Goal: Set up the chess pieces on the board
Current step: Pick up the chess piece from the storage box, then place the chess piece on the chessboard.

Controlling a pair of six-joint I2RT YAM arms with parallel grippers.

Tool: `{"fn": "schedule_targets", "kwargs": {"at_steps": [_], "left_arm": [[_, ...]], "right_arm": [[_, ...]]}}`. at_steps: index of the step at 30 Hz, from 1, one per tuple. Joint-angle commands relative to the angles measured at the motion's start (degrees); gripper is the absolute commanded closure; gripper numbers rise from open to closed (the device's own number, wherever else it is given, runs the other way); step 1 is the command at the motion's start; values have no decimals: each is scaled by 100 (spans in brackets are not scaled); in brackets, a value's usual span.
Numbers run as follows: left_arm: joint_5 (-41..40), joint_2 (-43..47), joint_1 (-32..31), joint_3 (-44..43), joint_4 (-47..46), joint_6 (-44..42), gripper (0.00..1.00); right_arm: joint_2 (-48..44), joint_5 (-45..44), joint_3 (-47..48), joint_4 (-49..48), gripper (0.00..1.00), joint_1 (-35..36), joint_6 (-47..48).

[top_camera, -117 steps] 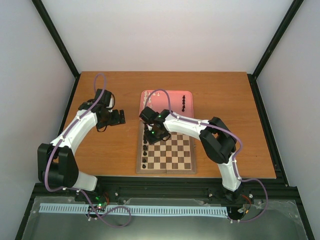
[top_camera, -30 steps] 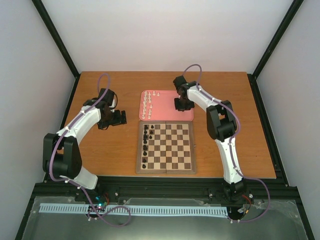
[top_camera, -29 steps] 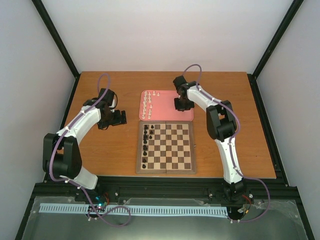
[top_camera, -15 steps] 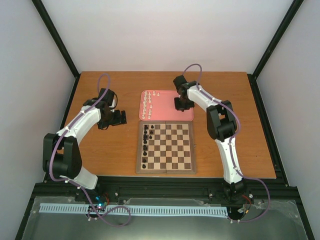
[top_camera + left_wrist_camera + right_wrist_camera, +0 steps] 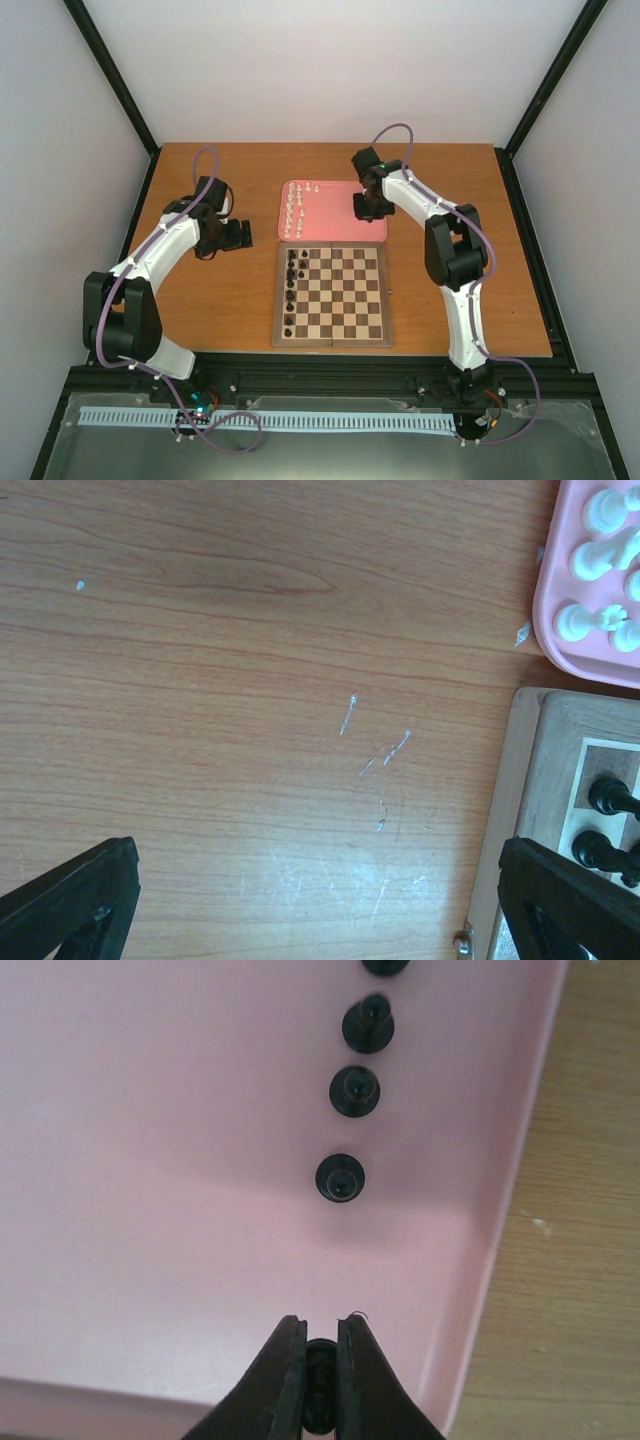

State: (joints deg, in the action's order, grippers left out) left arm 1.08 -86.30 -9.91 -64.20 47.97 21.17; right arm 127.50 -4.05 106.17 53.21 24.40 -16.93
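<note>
The chessboard (image 5: 345,300) lies in the table's middle with several black pieces (image 5: 291,275) in its left columns. The pink tray (image 5: 330,225) behind it holds cream-white pieces (image 5: 296,203) at its left. My right gripper (image 5: 366,208) hangs over the tray's right side, shut on a black chess piece (image 5: 320,1365). More black pieces (image 5: 341,1176) stand in a row on the tray (image 5: 150,1210) ahead of it. My left gripper (image 5: 232,233) is open over bare table left of the board; its view shows the board corner (image 5: 560,780) and white pieces (image 5: 590,620).
The wooden table (image 5: 220,300) extends left and right of the board. The tray's raised right rim (image 5: 510,1210) is close beside my right fingers (image 5: 285,1370). Black frame posts stand at the table's corners.
My right arm moved from the board's left columns back to the tray's right side, closed on a black piece and has lifted slightly. The left arm stayed put.
</note>
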Motion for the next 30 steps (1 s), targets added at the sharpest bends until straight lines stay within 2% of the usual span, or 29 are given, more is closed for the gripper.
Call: {"fn": "schedule_targets", "kwargs": {"at_steps": [1, 10, 19, 30], "left_arm": [[15, 219, 16, 3, -6, -64, 0], [101, 281, 11, -41, -24, -47, 0], [181, 495, 16, 41, -24, -16, 0], [219, 591, 16, 114, -33, 23, 0]], "right_arm": [[-626, -78, -4, 133, 97, 155, -92], [-1543, -17, -638, 478, 97, 1404, -559], [-1685, 29, -1134, 398, 97, 2830, -1076], [-1387, 312, -1254, 66, 97, 3233, -1090]]}}
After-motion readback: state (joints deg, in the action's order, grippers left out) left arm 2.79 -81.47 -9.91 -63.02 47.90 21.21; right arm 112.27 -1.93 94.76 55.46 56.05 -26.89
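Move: The right gripper already has a black piece pinched clear of the storage box. The likely goal, the empty square next in the black pawns' file, lies about 18 cm back, 18 cm left and 3 cm lower; the nearest placed pawn stands 3 cm farther out from that square, a back-row black piece 3 cm left of it. The nearest boxed black piece is 5 cm ahead and 1 cm left of the right gripper. From the left gripper the square is roughly 8 cm back, 18 cm right. Keep the right fingers shut on the black piece and lift it about 8 cm, swinging it back and left out of the storage box and over the board, some 20 cm back and 17 cm left in all. Turn the hand some 20 degrees counter-clockwise on the way, sink about 3 cm in the second half, and ease up near the empty square beside the placed black pieces. ##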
